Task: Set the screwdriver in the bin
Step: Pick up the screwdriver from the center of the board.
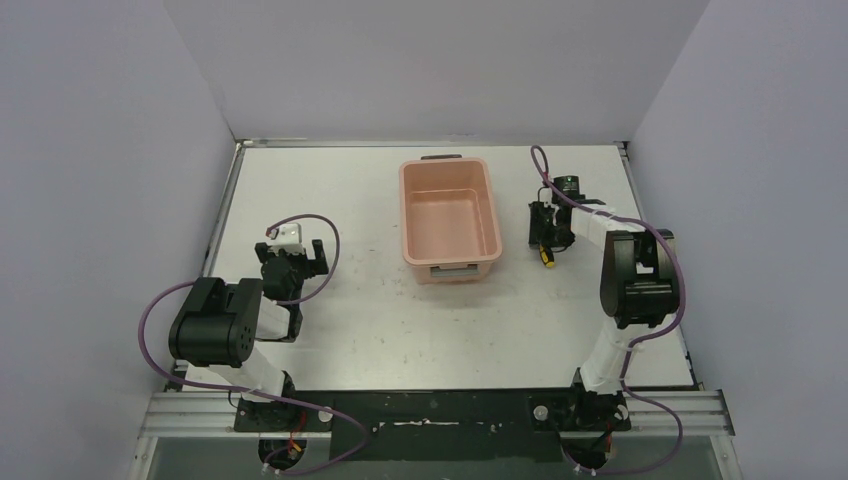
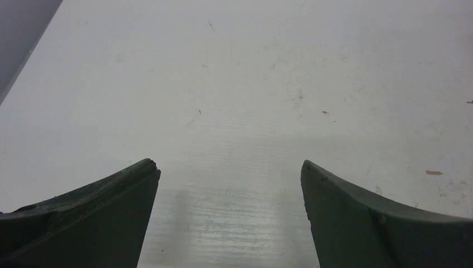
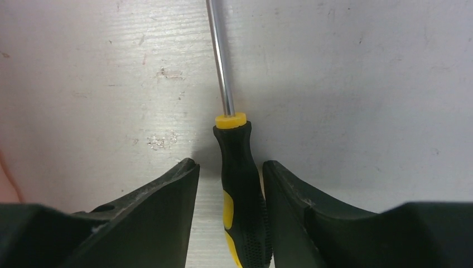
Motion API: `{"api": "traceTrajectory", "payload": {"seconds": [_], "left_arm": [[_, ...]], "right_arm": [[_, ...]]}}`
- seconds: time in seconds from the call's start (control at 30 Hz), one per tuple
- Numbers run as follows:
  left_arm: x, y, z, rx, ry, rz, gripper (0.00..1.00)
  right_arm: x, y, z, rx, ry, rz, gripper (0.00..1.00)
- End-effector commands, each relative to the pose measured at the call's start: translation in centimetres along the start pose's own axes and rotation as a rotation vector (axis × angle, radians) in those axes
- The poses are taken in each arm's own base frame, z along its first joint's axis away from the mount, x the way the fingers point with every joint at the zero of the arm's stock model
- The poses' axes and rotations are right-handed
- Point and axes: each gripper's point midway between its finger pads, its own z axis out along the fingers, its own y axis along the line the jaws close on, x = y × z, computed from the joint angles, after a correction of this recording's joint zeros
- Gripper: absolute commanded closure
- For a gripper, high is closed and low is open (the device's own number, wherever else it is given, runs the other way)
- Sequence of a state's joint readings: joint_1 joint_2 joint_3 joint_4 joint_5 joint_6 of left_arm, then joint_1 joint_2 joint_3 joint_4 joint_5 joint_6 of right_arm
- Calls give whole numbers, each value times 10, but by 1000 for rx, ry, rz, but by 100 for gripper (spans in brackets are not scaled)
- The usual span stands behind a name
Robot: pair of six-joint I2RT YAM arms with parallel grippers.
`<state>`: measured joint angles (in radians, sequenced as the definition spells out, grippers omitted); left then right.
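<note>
The screwdriver (image 3: 237,162) lies flat on the white table, with its thin metal shaft (image 3: 219,56) pointing away and its black-and-yellow handle between my right gripper's fingers. My right gripper (image 3: 230,163) is narrowly open around the handle. Its right finger (image 3: 284,195) is against the handle and a thin gap shows beside the left finger (image 3: 173,195). From above, the right gripper (image 1: 548,245) is low just right of the salmon-pink bin (image 1: 408,220), with the screwdriver's yellow end (image 1: 547,262) poking out. My left gripper (image 2: 228,164) stands open over bare table, holding nothing.
The left arm (image 1: 215,330) is folded at the left side, its gripper (image 1: 297,265) well left of the bin. Grey walls enclose the table on three sides. A purple cable (image 1: 545,165) loops above the right wrist.
</note>
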<state>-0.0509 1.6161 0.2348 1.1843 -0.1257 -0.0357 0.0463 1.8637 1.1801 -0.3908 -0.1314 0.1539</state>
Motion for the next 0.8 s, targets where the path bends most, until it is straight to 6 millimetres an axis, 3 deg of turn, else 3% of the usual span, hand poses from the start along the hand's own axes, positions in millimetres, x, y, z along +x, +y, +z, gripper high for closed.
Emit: {"api": "traceTrajectory", "payload": {"seconds": [0.0, 0.2, 0.53, 0.77], "left_arm": [[-17, -2, 5, 9, -53, 2, 3], [-17, -2, 5, 9, -53, 3, 3], [-16, -2, 5, 9, -52, 2, 3], [-16, -2, 5, 9, -53, 3, 3]], "right_arm": [[-5, -1, 3, 0, -9, 4, 56], [-13, -5, -9, 22, -43, 1, 78], [-31, -6, -38, 50, -94, -6, 85], [-52, -4, -74, 54, -164, -14, 85]]}}
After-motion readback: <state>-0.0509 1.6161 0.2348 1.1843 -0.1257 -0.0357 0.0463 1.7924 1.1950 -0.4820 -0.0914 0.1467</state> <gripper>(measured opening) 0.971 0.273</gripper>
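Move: The right hand is already down over the screwdriver, its half-closed fingers either side of the black handle; the screwdriver's middle, near the yellow collar, is some 3 cm ahead, 1 cm left and about 1 cm below. The bin's middle is about 17 cm left and 5 cm ahead of this hand, some 3 cm higher. From the idle left hand, the screwdriver lies roughly 46 cm right, 2 cm ahead and 4 cm below. The right fingers close the rest of the way and pinch the screwdriver's handle just behind the collar, while the hand stays in place. Gripping it, the hand eases about 1 cm back and a little to the right, then lifts some 2 cm, starting slowly and still rising at the end, with the wrist almost unturned. ##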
